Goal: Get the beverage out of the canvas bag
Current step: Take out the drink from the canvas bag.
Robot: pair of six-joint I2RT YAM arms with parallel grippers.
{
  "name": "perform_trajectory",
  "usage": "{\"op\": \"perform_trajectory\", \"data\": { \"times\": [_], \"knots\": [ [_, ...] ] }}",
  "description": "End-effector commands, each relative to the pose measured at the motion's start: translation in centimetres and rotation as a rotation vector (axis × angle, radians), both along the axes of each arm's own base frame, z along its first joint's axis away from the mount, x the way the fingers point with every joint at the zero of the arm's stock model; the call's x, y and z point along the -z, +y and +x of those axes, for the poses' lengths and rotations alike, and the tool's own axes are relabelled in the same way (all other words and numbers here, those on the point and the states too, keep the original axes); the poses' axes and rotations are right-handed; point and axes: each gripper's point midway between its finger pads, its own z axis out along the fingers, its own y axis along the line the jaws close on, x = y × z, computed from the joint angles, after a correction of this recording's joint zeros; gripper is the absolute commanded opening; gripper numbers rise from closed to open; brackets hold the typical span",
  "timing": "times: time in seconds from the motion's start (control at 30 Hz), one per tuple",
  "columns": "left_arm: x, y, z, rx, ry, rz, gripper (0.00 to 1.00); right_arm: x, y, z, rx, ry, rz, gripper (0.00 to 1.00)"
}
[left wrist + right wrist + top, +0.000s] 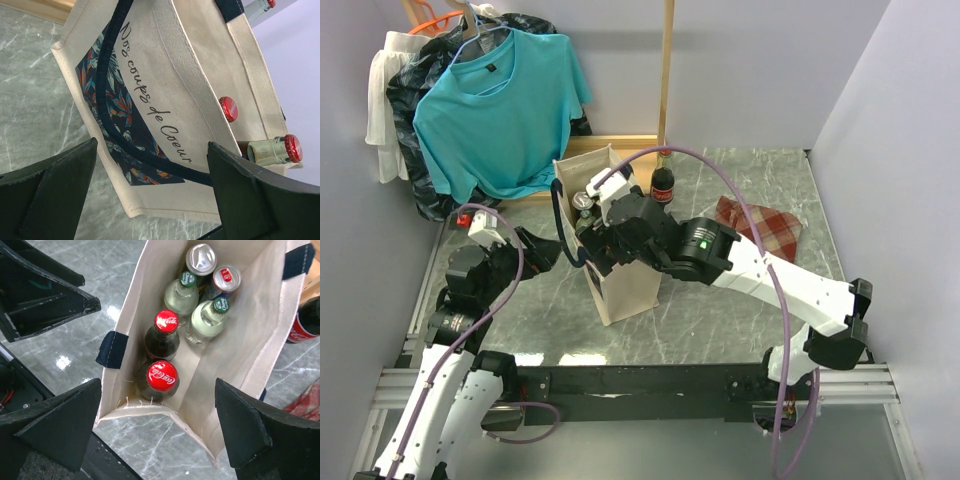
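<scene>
The cream canvas bag (625, 280) stands upright mid-table with its mouth open. Inside it, the right wrist view shows two cola bottles with red caps (162, 376) (166, 321), two pale bottles with green caps (187, 280) and two cans (201, 257). My right gripper (159, 390) hovers open over the bag's near end, just above the nearest red cap. It touches nothing. My left gripper (152, 150) is open too. It faces the bag's printed side (150, 100), whose navy handle (107, 85) hangs across the gap between the fingers.
A cola bottle (663, 185) stands on the table just behind the bag. A red plaid cloth (765, 225) lies to the right. A teal T-shirt (500, 110) hangs at the back left beside a wooden frame (666, 80). Grey walls close in both sides.
</scene>
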Motion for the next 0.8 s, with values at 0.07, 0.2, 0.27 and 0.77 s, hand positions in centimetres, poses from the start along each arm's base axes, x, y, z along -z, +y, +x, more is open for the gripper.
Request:
{"op": "perform_trajectory", "data": {
  "times": [0.07,0.2,0.27,0.77],
  "knots": [
    [-1.6,-0.1,0.1,0.007,-0.052,-0.007,0.97,-0.3,0.8,-0.1,-0.004,0.002,0.005,1.00],
    [-1.5,-0.1,0.1,0.006,-0.048,-0.004,0.96,0.0,1.1,0.2,0.003,-0.001,0.002,0.90],
    [-1.4,0.0,0.1,0.001,-0.050,-0.004,0.96,0.1,1.1,0.5,0.014,-0.007,-0.003,0.86],
    [-1.2,0.1,0.2,-0.007,-0.040,0.004,0.96,2.2,1.6,1.5,0.027,0.055,-0.006,0.72]
  ]
}}
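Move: The near Coke bottle, at the bag's near end, has its cap just under the right hand's open fingers; its middle is about 13 cm below the hand, 1 cm ahead and 2 cm left. A shorter Coke stands 5 cm farther out and 4 cm left of it; a green-capped bottle is some 12 cm ahead and 2 cm left of the hand. From the left hand the near Coke lies roughly 13 cm right, 4 cm ahead and slightly below. The near Coke's cap comes between the right hand's fingertips as that hand sinks roughly 4 cm into the bag mouth, easing about 2 cm left on the way, with the wrist tilting only some 5 degrees. The fingers close from wide open to about three quarters around the bottle top, still with a visible gap and no clear touch. ##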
